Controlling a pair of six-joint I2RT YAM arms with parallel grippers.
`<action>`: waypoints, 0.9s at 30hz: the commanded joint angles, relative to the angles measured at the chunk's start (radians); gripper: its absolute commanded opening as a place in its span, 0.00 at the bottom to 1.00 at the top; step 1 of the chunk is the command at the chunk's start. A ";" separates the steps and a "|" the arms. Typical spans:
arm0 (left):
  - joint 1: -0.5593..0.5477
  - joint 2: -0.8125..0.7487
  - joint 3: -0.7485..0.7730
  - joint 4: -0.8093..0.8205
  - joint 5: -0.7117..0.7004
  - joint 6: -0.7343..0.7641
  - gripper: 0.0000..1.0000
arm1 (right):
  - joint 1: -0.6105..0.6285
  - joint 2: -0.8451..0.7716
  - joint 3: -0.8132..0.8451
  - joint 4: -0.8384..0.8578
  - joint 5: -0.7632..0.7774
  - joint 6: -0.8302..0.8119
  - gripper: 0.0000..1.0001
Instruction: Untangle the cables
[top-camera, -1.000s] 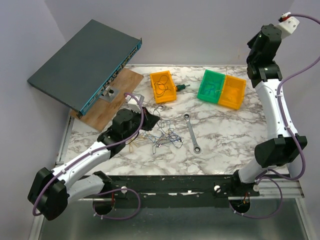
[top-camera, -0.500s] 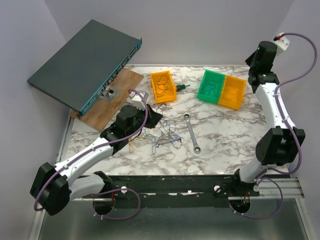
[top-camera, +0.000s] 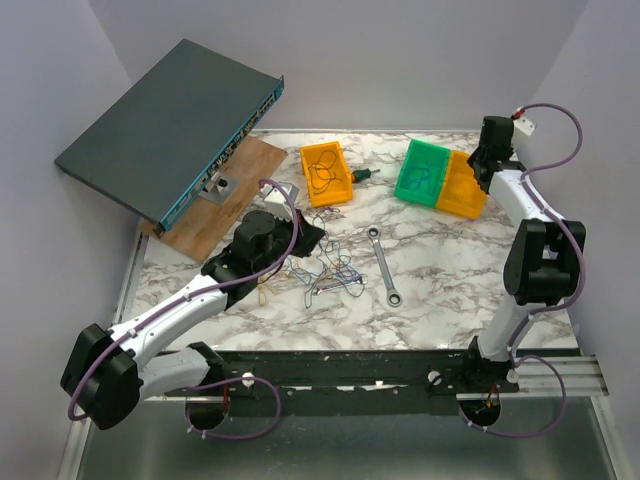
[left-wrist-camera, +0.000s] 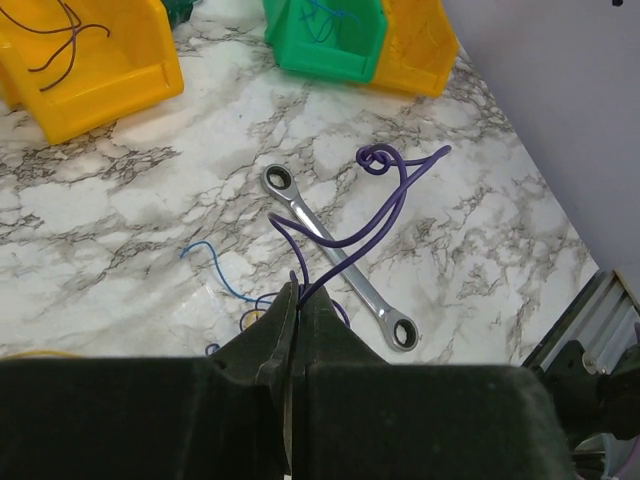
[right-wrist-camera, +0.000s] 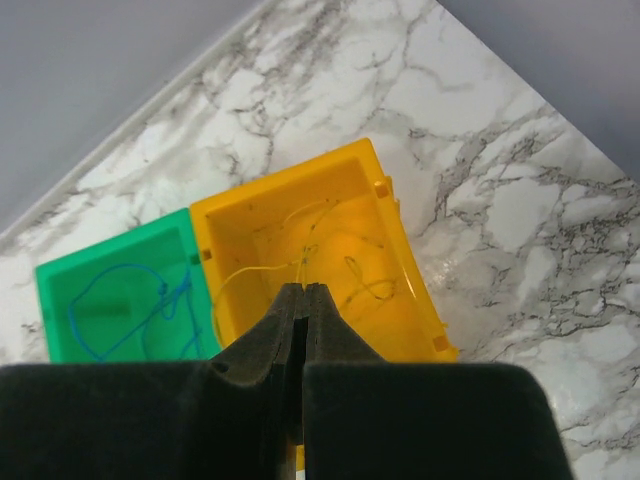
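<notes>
The cables lie as a small tangle of thin blue, purple and yellow wires on the marble table, left of the wrench. My left gripper sits at the tangle's upper left edge. It is shut on a purple wire that loops up over the wrench. A blue strand lies beside it. My right gripper hangs over the yellow bin. It is shut, and a thin yellow wire runs from its tips down into that bin.
A green bin holding blue wire adjoins the yellow bin. An orange bin with dark wire stands at the back middle. A dark network switch leans over a wooden board at the back left.
My right arm has swung down from high near the back wall to just over the yellow bin. My left gripper has hardly moved, still shut on the purple wire.
</notes>
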 joint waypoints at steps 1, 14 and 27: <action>-0.004 -0.022 0.005 -0.015 -0.039 0.032 0.00 | -0.007 0.056 0.023 -0.038 0.073 0.004 0.01; -0.004 -0.018 0.014 -0.019 -0.011 0.045 0.00 | -0.008 0.319 0.126 -0.113 0.007 0.055 0.01; -0.005 -0.047 0.040 -0.074 0.018 0.058 0.00 | -0.008 0.161 0.120 -0.146 0.011 0.025 0.33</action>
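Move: The yellow cable already hangs from the right hand's nearly shut fingers. The right-hand yellow bin it is being taken to lies almost straight below, its middle some 15 cm down and about 1 cm left. The green bin adjoins it, roughly 14 cm left and 4 cm ahead of the hand; the big wrench lies about 28 cm left and 22 cm back. From the left hand, which keeps hold of a purple cable, that yellow bin is about 24 cm ahead, 42 cm right and 18 cm lower. The yellow cable is lowered into the right-hand yellow bin: the right hand sinks about 14 cm, nearly straight down, its fingers tipping some 15 degrees further downward. It stops there, then parts its fingers to about a quarter of their opening as it starts back up by 1–2 cm. ##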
